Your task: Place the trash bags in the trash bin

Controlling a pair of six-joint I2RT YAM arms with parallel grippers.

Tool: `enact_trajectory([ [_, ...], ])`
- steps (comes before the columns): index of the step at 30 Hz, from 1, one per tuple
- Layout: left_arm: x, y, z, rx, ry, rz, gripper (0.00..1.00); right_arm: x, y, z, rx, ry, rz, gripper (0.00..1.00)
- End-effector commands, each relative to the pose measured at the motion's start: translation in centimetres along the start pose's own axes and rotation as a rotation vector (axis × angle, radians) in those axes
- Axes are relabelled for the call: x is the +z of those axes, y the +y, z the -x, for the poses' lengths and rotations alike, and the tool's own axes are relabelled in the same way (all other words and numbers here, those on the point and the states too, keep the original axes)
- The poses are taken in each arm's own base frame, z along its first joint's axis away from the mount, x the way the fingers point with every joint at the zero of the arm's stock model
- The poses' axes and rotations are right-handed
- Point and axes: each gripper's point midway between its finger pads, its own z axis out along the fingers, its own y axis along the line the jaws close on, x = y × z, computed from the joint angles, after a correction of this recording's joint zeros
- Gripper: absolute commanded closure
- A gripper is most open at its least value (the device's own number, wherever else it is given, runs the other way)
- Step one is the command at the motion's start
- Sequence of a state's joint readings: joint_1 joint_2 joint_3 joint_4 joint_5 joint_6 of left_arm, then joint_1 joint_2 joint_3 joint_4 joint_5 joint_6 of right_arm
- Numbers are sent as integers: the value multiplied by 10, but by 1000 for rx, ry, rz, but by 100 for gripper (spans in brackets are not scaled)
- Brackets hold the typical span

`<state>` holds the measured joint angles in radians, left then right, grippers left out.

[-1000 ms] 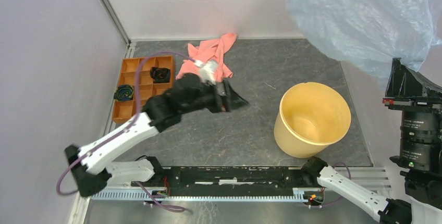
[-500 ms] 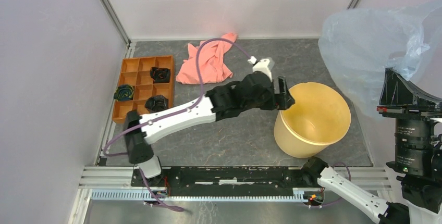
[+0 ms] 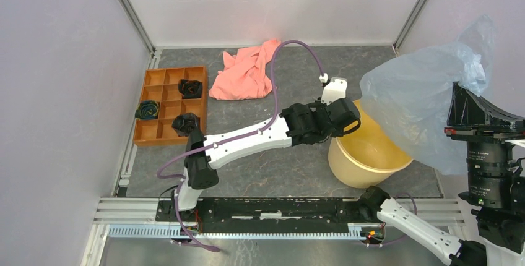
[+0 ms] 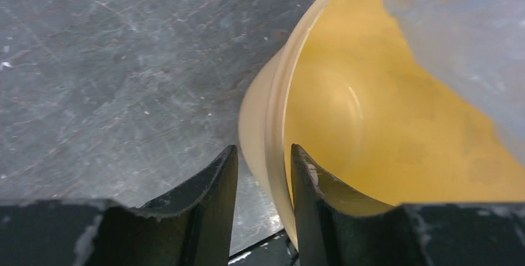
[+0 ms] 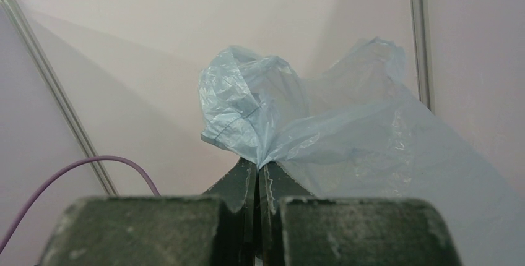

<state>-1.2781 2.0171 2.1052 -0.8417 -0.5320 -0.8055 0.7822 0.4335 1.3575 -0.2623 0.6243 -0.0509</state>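
Note:
The pale yellow trash bin [image 3: 362, 164] stands at the right of the table. My left gripper [image 3: 348, 117] straddles its near-left rim. In the left wrist view one finger is outside the wall and one inside, with the left gripper [image 4: 265, 150] open and a small gap at the outer finger. The bin's inside [image 4: 371, 124] holds nothing visible. My right gripper [image 3: 465, 85] is shut on a gathered edge of the bluish-grey trash bag [image 3: 415, 105]. The bag hangs over the bin's right half. In the right wrist view the right gripper [image 5: 258, 164] pinches the bag [image 5: 347, 130].
A salmon-pink cloth [image 3: 244, 74] lies at the back centre. An orange compartmented tray [image 3: 155, 136] with dark coiled items sits at the left. A purple cable [image 3: 291, 43] arcs above the left arm. A metal rail [image 3: 278, 207] runs along the near edge.
My left arm swung right from the middle of the table to the bin's rim. The right gripper lowered the bag from high at the back right until it hangs over the bin.

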Motion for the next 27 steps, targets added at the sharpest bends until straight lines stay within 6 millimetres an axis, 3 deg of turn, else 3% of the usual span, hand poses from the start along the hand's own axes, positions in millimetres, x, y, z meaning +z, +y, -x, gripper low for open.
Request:
enact_trajectory([
  [1,-8,23,10,84,-42,94,61,2,3,3,-12,-9,12,99],
  [4,-5,20,7,113,-27,85,72,3,3,2,-6,-13,7,99],
  [7,-14,29,16,125,-51,114,87,7,5,11,1,-26,4,99],
  [9,-25,43,26,140,-78,161,94,11,12,23,18,-51,37,99],
  [12,-49,82,36,169,-110,296,98,16,34,31,56,-88,127,99],
  [17,-85,144,27,163,-114,425,98,33,83,8,66,-63,301,99],
  [23,-123,190,19,33,-174,400,98,41,153,-29,73,-3,580,99],
  [27,-118,203,7,-45,-185,316,98,43,180,-47,140,8,670,99],
])
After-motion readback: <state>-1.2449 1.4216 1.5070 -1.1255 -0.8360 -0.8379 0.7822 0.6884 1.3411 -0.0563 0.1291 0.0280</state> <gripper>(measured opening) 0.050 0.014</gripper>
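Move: The trash bin's left rim already stands between the left hand's half-open fingers; the bin's middle is about 12 cm to that hand's right, 3 cm ahead and 10 cm below. The pink cloth lies some 28 cm to the left hand's left and 30 cm farther out, on the table about 23 cm below. From the raised right hand, the bin's middle is roughly 11 cm ahead, 2 cm right and 42 cm below. The bin's left rim is pinched as the left fingers close on it, one inside and one outside; the left hand then drags the bin left, slowly and then fast, about 23 cm in all, its wrist turning some 25 degrees. The right hand, still gripping the blue bag high up, sets off later and swings about 15 cm left, turning counter-clockwise and rising a little. ##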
